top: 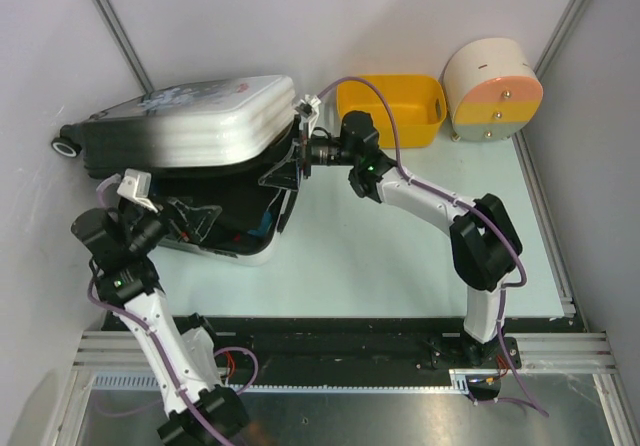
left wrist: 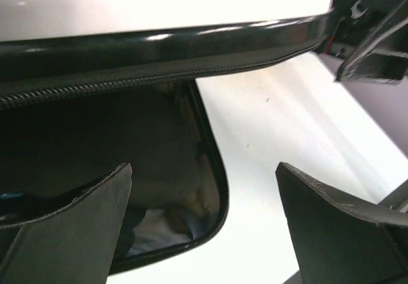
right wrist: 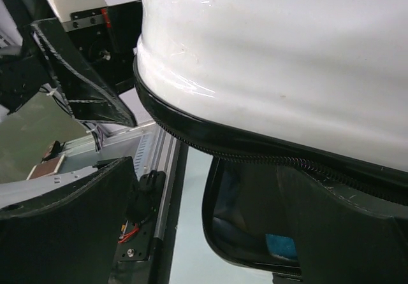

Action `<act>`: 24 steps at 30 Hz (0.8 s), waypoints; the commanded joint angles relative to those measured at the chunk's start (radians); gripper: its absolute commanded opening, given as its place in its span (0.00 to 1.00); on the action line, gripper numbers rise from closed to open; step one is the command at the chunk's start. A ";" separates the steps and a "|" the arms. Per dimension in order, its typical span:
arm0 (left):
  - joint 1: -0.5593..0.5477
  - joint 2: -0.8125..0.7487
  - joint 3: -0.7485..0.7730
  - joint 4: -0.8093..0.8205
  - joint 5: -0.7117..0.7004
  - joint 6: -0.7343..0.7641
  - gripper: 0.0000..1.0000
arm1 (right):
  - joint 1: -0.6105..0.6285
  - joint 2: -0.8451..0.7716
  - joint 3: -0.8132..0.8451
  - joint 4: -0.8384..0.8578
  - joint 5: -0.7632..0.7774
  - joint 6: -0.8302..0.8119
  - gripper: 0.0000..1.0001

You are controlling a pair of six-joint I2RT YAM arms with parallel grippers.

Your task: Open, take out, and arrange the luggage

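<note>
The luggage [top: 195, 126], a black-to-white hard shell with wheels at its left end, lies at the back left with its lid half raised over the dark lower shell [top: 235, 241]. My left gripper [top: 200, 221] is open at the near side of the gap. In its wrist view the gripper [left wrist: 204, 233] straddles the lower shell's rim [left wrist: 220, 188], with pale cloth [left wrist: 159, 223] inside. My right gripper [top: 287, 171] is open at the lid's right corner. In its wrist view the gripper [right wrist: 204, 233] sits below the white lid [right wrist: 287, 61], one finger [right wrist: 344, 233] inside the gap near a blue item [right wrist: 280, 246].
A yellow basket [top: 390, 106] and a round cream-and-orange drawer box [top: 492, 91] stand at the back right. White walls close in on both sides. A metal rail [top: 340, 351] runs along the near edge by the arm bases.
</note>
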 commanded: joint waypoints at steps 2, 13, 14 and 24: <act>0.007 -0.099 -0.070 0.378 0.000 -0.421 1.00 | -0.028 0.022 0.112 0.078 0.116 -0.062 1.00; -0.021 -0.287 -0.056 0.431 -0.247 0.379 1.00 | -0.045 0.044 0.143 0.054 0.108 -0.069 1.00; -0.021 -0.278 -0.052 0.427 -0.275 0.504 1.00 | -0.047 0.044 0.141 0.054 0.108 -0.070 1.00; -0.213 -0.083 0.004 0.481 -0.639 0.941 0.97 | -0.060 0.045 0.134 0.035 0.097 -0.075 1.00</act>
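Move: The lid stands half open. The left part of its near edge is some 10 cm ahead of the left hand, 12 cm to its left and 6 cm above, while the blue cloth in the case lies 10 cm to its right, 1 cm nearer and 20 cm below. The lid's right near corner is about 3 cm ahead of the right hand, 2 cm left and 3 cm up; the yellow bin lies 14 cm ahead of that hand, 24 cm right and 26 cm below. The left hand, open and empty, climbs about 10 cm out of the space in front of the open case, drawing back slightly at first, then swings left and a little forward to the left part of the lid's near edge, its wrist rolling left side up by some 50 degrees as the fingers turn from forward-right to nearly straight ahead, tipped slightly up. Meanwhile the right hand keeps its open fingers under the lid near its right near corner and eases it forward by about 2.5 cm and slightly up. ##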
